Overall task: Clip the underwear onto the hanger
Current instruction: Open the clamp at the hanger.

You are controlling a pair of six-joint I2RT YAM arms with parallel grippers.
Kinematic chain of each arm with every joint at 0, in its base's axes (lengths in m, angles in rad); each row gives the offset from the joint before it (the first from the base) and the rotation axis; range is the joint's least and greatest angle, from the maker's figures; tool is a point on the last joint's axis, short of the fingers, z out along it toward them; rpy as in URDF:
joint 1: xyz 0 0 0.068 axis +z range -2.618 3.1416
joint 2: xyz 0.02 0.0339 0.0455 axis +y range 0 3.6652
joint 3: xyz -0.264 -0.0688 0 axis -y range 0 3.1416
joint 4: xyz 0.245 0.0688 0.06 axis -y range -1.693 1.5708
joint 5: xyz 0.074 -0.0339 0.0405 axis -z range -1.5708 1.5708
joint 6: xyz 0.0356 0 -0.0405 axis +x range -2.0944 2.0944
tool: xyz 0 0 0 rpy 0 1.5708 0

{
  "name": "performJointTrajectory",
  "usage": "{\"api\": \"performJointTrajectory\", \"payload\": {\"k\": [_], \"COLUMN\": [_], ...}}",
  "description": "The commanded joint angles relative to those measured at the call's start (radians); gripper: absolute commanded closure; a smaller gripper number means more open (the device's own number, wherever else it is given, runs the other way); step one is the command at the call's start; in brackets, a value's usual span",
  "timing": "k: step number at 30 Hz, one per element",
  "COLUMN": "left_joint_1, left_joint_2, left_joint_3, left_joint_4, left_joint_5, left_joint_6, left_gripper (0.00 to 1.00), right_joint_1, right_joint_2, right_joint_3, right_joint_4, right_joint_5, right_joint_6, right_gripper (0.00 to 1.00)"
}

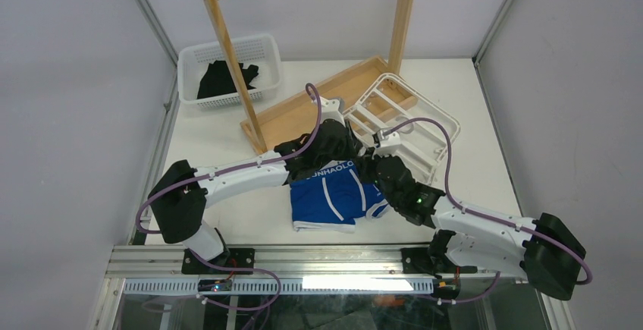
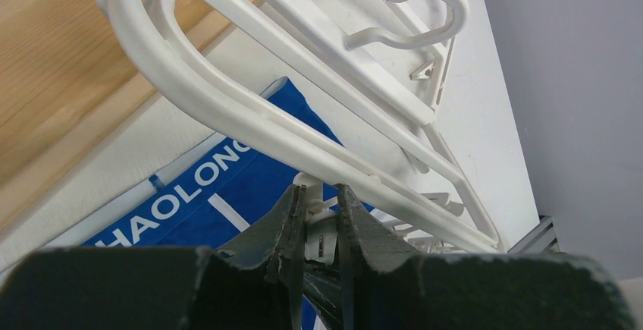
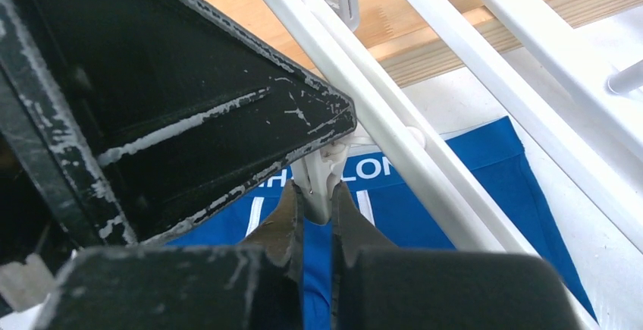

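Note:
The blue underwear (image 1: 331,196) lies flat on the table, its lettered waistband toward the back. The white hanger (image 1: 413,117) lies tilted, one side on the wooden base and its near rim over the waistband. My left gripper (image 1: 336,148) is over that rim; the left wrist view shows it (image 2: 319,188) shut on a small white clip (image 2: 321,243) hanging under the hanger (image 2: 227,110), above the underwear (image 2: 220,193). My right gripper (image 1: 377,169) comes in from the right. It (image 3: 315,184) is shut on the tip of a clip (image 3: 317,172) below the hanger (image 3: 394,117), over the underwear (image 3: 485,186).
A tall wooden rack (image 1: 227,38) stands at the back on a wooden base (image 1: 296,114). A white basket (image 1: 265,49) holding a black garment (image 1: 220,80) sits at the back left. In the right wrist view the left gripper's black body (image 3: 189,102) fills the upper left.

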Motion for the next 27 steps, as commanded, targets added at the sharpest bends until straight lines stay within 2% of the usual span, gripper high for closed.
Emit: {"api": "performJointTrajectory", "payload": {"k": [1,2,8,10,13,16,19,27], "left_joint_1": [-0.009,-0.009,-0.003,0.005,0.043,0.107,0.143,0.146], "left_joint_2": [-0.022,-0.026,-0.082,-0.106,-0.144,-0.184,-0.199,-0.176], "left_joint_3": [0.028,0.023,-0.032,-0.061,-0.123,-0.221,-0.301,-0.410], "left_joint_4": [0.015,0.025,0.104,0.140,0.235,0.396,0.528,0.737], "left_joint_5": [0.019,0.030,0.046,0.060,0.147,0.367,0.515,0.614], "left_joint_6": [0.021,0.028,0.064,0.081,0.102,0.128,0.157,0.245], "left_gripper": [0.88,0.84,0.41,0.31,0.25,0.22,0.22,0.12], "right_joint_1": [-0.008,-0.008,-0.011,-0.015,-0.028,-0.041,-0.048,-0.050], "right_joint_2": [-0.045,-0.051,-0.111,-0.141,-0.193,-0.252,-0.324,-0.568], "right_joint_3": [-0.008,-0.013,-0.070,-0.095,-0.128,-0.158,-0.179,-0.242], "right_joint_4": [0.127,0.130,0.156,0.166,0.164,0.153,0.109,-0.054], "right_joint_5": [0.042,0.039,0.011,-0.014,-0.051,-0.090,-0.126,-0.145], "right_joint_6": [-0.004,-0.004,0.025,0.037,0.063,0.082,0.102,0.186], "right_gripper": [1.00,1.00,1.00,1.00,1.00,1.00,1.00,1.00]}}
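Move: Both grippers are already shut on the same clamp of the hanger. It sits at the left fingertips, perhaps 1 cm back, right and below, and at the right fingertips about 1 cm ahead, left and above. From the left hand the hanger's middle lies some 7 cm ahead and 13 cm right; the underwear is about 12 cm back, 3 cm left and 15 cm below. The wooden tray's middle is roughly 15 cm ahead, 8 cm left and 14 cm below. Open the left gripper wide to let go of the clamp, lifting slightly, then draw it back and left about 3 cm while turning it some 20 degrees clockwise and rolling its left side down. Keep the right fingers pinched on the clamp and carry it back, to the right and a little up, about 5 cm in all, rolling the hand's left side up some 15 degrees. ##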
